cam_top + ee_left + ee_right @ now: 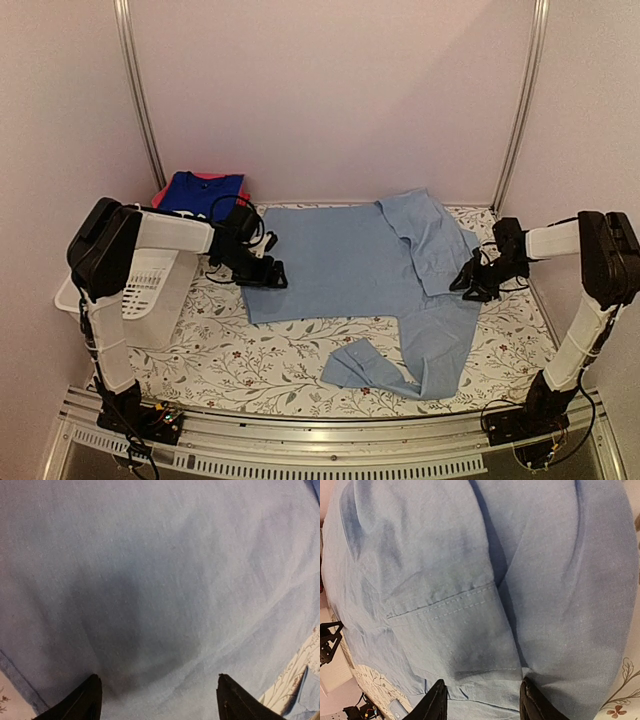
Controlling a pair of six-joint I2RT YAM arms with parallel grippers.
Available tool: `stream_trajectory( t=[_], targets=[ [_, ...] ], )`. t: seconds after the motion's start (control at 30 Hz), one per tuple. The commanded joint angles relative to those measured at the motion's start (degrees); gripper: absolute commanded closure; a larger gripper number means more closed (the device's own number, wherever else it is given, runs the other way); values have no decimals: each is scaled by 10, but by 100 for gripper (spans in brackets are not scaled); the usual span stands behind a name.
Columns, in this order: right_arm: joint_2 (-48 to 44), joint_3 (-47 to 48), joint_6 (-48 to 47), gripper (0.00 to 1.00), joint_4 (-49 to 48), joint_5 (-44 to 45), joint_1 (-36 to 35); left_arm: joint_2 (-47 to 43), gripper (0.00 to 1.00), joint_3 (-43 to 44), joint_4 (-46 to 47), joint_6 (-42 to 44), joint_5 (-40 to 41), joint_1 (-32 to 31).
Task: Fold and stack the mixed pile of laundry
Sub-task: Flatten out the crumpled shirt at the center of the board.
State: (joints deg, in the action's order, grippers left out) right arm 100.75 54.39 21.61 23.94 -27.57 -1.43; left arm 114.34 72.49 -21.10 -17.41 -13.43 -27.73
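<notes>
The large pale-blue button shirt (345, 260) lies spread flat on the table, one sleeve folded over its right half and another trailing toward the front. My left gripper (270, 272) rests at the shirt's left edge. In the left wrist view it (157, 700) stands open, fingers wide apart just above smooth cloth (160, 580). My right gripper (468, 282) is at the shirt's right edge. Its jaws (482, 702) are open about halfway, straddling a stitched hem fold of the shirt (470, 630). A royal-blue garment (203, 190) lies folded on a pink-red one (163, 190) at the back left.
A white slotted plastic basket (150, 285) stands at the table's left edge under my left arm. The table carries a floral-print cover (270, 360). Metal frame posts (140, 100) rise at the back corners, and a rail runs along the near edge.
</notes>
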Motion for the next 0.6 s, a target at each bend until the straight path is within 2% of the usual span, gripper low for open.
stream_trajectory(
  t=[0.0, 0.17, 0.3, 0.43, 0.57],
  targets=[
    [36, 32, 16, 52, -22, 35, 4, 7, 21, 1, -27, -5, 3, 3],
    [54, 57, 26, 62, -27, 29, 4, 8, 21, 3, -30, -4, 5, 5],
    [53, 71, 23, 83, -20, 20, 5, 10, 21, 8, -31, -3, 7, 6],
    [42, 77, 18, 100, -19, 17, 5, 16, 21, 15, -32, -3, 6, 8],
    [38, 89, 11, 100, -21, 9, 5, 24, 21, 24, -36, -2, 3, 9]
  ],
)
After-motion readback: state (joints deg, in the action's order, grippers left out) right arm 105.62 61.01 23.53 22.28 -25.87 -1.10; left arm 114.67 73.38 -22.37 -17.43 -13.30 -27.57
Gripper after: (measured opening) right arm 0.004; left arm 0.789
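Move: The flap folded over on the shirt's right part has its near right corner right at the right gripper: about 1 cm ahead, 1 cm to its right and 1 cm lower. The flap's near left corner is some 8 cm to the gripper's left, level with it; the loose sleeve's end lies roughly 24 cm left and 20 cm back. From the left gripper, that near right corner is about 42 cm to the right, level with it, and 1 cm lower. Slide the right gripper, half open and low at the cloth, about 4 cm forward into the near edge of the folded flap, easing off in the second half. As it slows, close the fingers fully and pinch the flap's near right corner, letting the hand rise barely half a centimetre at the end. ##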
